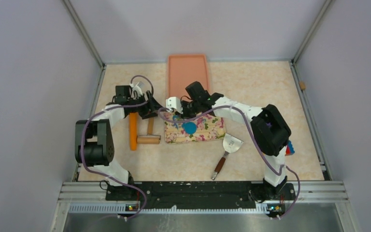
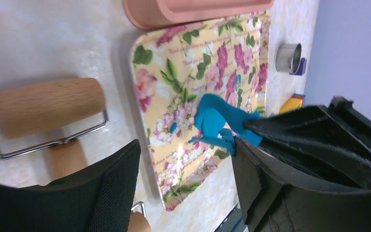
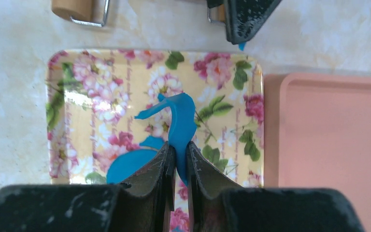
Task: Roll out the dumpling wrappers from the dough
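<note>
My right gripper is shut on a ragged strip of blue dough, which stands up from the floral tray with its far end curled over. Beside the fingers a round blue dumpling wrapper lies flat on the tray, partly hidden by a finger of my right gripper. From above, the wrapper sits mid-tray, with the right gripper just behind it. In the left wrist view the dough hangs from the right gripper's black tips. My left gripper stands open beside the tray's far left corner, holding nothing.
A wooden roller and an orange-handled tool lie left of the tray. A pink tray lies behind it. A spatula lies to its right. A metal ring cutter, a purple block and a toy brick lie beyond.
</note>
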Tool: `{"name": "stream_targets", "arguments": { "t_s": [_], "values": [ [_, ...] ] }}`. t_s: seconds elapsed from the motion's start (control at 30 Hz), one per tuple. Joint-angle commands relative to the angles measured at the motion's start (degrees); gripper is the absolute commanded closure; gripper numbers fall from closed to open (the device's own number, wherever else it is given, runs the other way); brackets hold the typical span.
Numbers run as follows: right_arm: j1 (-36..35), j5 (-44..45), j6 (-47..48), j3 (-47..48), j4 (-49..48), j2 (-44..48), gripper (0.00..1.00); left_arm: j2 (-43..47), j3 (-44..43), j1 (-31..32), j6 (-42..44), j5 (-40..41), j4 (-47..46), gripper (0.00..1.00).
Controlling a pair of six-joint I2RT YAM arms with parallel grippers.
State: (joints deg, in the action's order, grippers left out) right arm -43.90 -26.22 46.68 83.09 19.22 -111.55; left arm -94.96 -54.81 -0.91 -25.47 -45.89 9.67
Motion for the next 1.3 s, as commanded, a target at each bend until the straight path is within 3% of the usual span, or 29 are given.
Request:
{"name": "stream_targets", "arguments": {
  "t_s": [0.0,0.27,0.5,0.97,1.17,1.27],
  "values": [
    [-3.08,-2.5,-2.73,4.15,-2.11,4.81,0.87,2.96,-1.01,-3.18,0.16,0.73,-0.71,0.28],
    [-5.87,-3.13,-7.54,4.86,-1.28,8.51,0.87,3.87,-0.87,-5.88,0.0,0.45,-0.97,0.28],
    [-4.9,2.68,-8.95,2.71,0.22,13.58,0.87,4.86,-0.44,-6.2,0.07,-0.13,-0.79,0.28],
    [8.79,6.5,-13.58,-5.66,4.38,18.85,0.87,7.26,0.11,-6.21,1.91,-0.94,1.05,0.27],
    [10.61,11.8,-12.93,-7.71,4.73,14.31,0.87,7.84,0.23,-6.21,2.08,-1.03,1.31,0.27],
    [11.3,14.33,-13.19,-6.23,5.77,11.09,0.79,8.34,0.59,-6.26,2.24,-0.97,1.31,0.27]
  ]
}}
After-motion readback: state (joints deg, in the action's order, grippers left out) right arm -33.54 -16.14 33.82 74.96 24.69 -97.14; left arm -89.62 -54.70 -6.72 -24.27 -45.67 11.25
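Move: The right hand holds a blue dough strip; the far right part of the flowered tray lies about 12 cm to its right, 2 cm ahead and 7 cm below. The round wrapper is some 4 cm back, 4 cm right and 7 cm below, and the pink tray's middle about 16 cm ahead, 3 cm right. From the left hand that far right part is roughly 22 cm right, 1 cm ahead. Right hand lifts its pinched dough strip, swings some 12 cm right over the tray, then sinks; left retreats. ##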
